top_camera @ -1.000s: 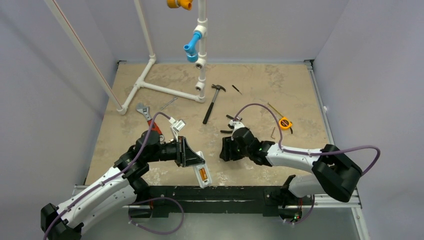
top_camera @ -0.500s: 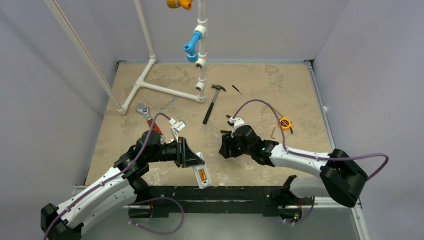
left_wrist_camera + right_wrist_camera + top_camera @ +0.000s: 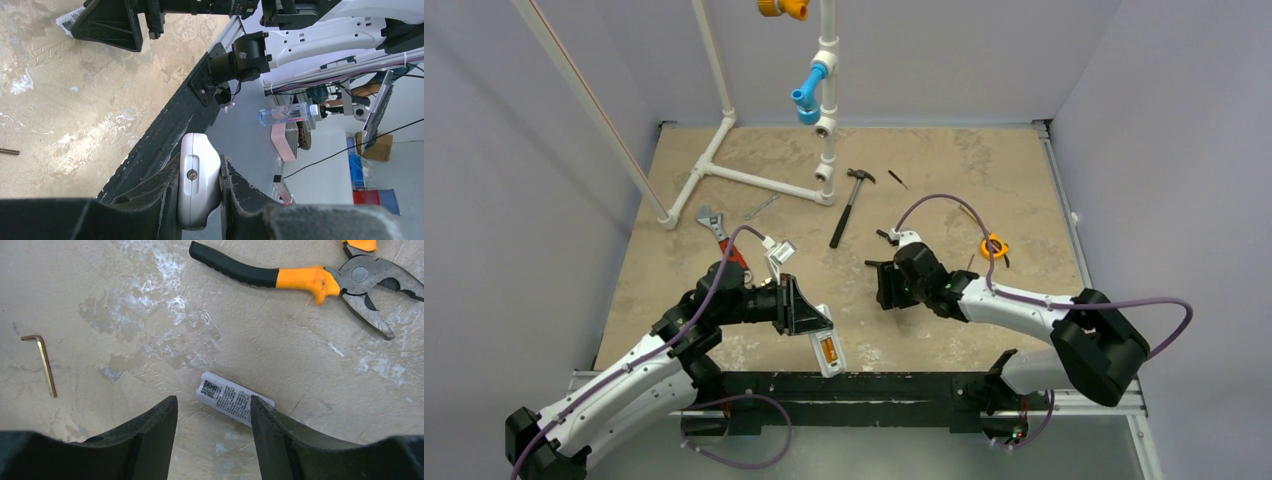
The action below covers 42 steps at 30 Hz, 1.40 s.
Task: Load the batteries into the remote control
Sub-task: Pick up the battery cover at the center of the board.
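Note:
My left gripper [image 3: 814, 321] is shut on the remote control [image 3: 836, 365], a slim white handset held out over the table's near edge with its back up. The batteries [image 3: 829, 348] show as an orange block in its recess. In the left wrist view the remote's rounded white end [image 3: 198, 185] is clamped between both fingers. My right gripper [image 3: 883, 288] hangs open just above the table, jaws pointing down. Between its fingers [image 3: 150, 435] lies a small white labelled cover [image 3: 233, 399], flat on the table and untouched.
Orange-handled pliers [image 3: 320, 277] lie just beyond the cover, and a brass hex key [image 3: 44, 362] to its left. A hammer [image 3: 849, 205], tape measure [image 3: 994, 247], adjustable wrench [image 3: 714, 225] and white pipe frame [image 3: 754, 180] sit farther back. A black rail [image 3: 894, 385] borders the near edge.
My right gripper has moved a little away from the arm bases and to the right, and its elbow has shifted. The left arm and the remote have stayed still.

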Motion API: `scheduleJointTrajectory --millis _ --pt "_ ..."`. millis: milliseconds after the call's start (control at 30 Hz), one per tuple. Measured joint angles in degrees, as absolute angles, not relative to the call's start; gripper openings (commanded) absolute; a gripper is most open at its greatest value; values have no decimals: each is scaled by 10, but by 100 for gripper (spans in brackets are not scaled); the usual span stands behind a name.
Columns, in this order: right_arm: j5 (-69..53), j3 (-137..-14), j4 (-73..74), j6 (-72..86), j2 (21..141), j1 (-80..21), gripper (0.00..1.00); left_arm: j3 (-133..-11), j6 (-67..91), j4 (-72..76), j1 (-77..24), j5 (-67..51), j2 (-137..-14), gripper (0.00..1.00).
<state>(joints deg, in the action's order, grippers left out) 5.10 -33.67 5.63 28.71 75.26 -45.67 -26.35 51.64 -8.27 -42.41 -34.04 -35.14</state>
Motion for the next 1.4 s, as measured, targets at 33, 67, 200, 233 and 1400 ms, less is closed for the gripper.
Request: scheduleJointTrajectory --millis 33,67,200,233,1400 --pt "53 -338 57 287 757 -456 55 -263 516 -83 -424 -340 -351 0" --pt "55 -340 58 286 760 -456 55 -263 516 -83 -424 -340 -351 0" --pt "57 -357 56 284 777 -453 55 -263 515 -86 -424 -340 -351 0" --pt "57 -359 55 284 781 -453 54 -263 514 -87 -424 -340 -351 0" --pt "38 -270 112 327 661 -486 50 -263 515 -65 -424 -342 -379 0"
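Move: The battery cover lies flat, almost under the right hand's open fingers, about 1 cm ahead, 1 cm to the right and 1 cm below. The open pliers are some 9 cm ahead and 2 cm right of this hand, the hex key about 12 cm left and 2 cm back. From the left hand, holding the remote, the cover is roughly 13 cm right, 4 cm ahead and 17 cm lower. Staying low, the right hand draws back about 5 cm, slightly right, fingers parted, dragging the battery cover along. ##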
